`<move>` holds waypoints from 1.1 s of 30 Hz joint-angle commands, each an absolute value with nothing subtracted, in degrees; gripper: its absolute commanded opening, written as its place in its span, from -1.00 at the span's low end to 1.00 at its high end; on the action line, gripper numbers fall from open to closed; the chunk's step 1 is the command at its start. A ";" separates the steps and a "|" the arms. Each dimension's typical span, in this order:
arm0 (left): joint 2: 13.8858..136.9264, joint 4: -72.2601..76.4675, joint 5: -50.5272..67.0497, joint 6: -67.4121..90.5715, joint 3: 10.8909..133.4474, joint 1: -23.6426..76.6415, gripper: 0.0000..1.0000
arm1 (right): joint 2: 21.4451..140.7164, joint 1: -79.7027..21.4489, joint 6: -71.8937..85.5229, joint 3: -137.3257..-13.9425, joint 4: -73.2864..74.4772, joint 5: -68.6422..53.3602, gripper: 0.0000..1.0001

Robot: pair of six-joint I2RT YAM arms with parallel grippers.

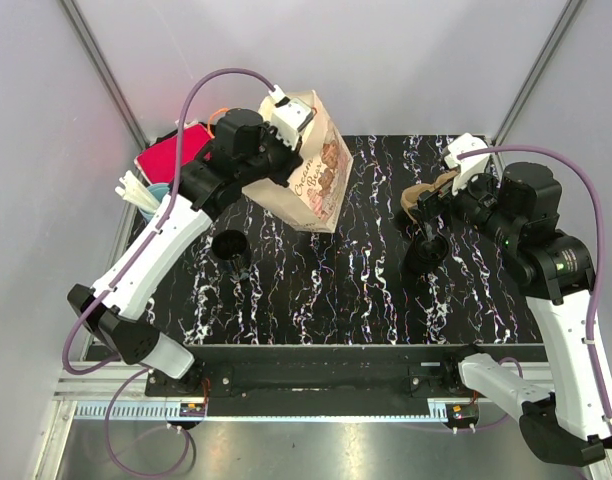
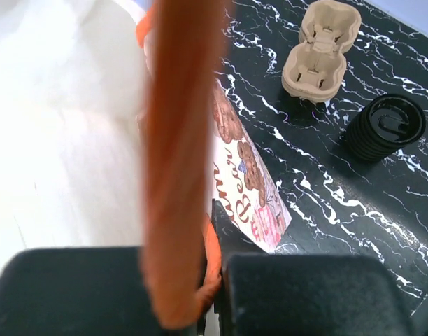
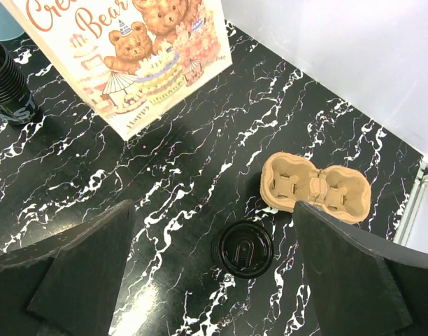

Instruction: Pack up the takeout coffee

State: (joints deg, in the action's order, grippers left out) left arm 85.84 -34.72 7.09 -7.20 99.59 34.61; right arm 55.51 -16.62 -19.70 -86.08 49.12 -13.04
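Note:
A paper bag (image 1: 314, 172) printed with teddy bears stands at the back middle of the black marbled table (image 1: 346, 290). My left gripper (image 1: 278, 148) is at the bag's top, shut on its orange handle (image 2: 179, 161); the bag's printed side (image 2: 250, 178) shows below the fingers. A black lidded coffee cup (image 3: 243, 248) stands upright on the table next to a brown cardboard cup carrier (image 3: 315, 189). My right gripper (image 3: 212, 231) hovers open above the cup, a finger on each side, touching nothing. From above, the cup (image 1: 429, 247) and carrier (image 1: 418, 200) lie partly under that gripper (image 1: 436, 215).
A stack of open black cups (image 1: 229, 250) stands left of the bag. At the table's back left corner are a red pouch (image 1: 171, 155), white stirrers (image 1: 136, 190) and a blue cup (image 1: 158, 192). White walls close the back and sides.

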 commanded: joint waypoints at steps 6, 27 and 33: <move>86.92 -32.17 1.32 -11.60 103.98 35.50 -1.00 | 54.58 -16.00 -19.16 -86.05 46.58 -14.15 0.99; 88.16 -31.90 -4.83 -18.72 93.34 44.74 0.98 | 54.84 -15.47 -18.72 -86.40 46.49 -15.12 0.99; 86.92 -32.96 -3.95 -19.51 96.32 44.82 0.98 | 55.02 -15.47 -18.54 -87.27 46.67 -15.20 0.99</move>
State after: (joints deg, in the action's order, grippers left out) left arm 89.30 -34.81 -2.85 -18.35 92.38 44.91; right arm 55.16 -15.94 -19.57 -85.80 49.10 -13.80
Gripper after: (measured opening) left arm 0.987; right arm 0.994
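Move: The left gripper already holds the bag by its orange handle, with the bag tilted, its middle about 15 cm below, 3 cm ahead and 3 cm to the right. The clear table spot for it is some 35 cm below, 2 cm ahead and 5 cm to the right. The left black cup stack stands about 15 cm left of the gripper and 7 cm back. From the right gripper that spot is about 13 cm ahead, 24 cm left and 37 cm below. Bring the left gripper quickly down, about 15 cm, and some 5 cm to the right with a little back, lowering the bag by its handle towards the clear table while rolling the hand's left side up some 20 degrees. Open the fingers wide on the way down to let go of the orange handle, then rise about 7 cm, staying open. ##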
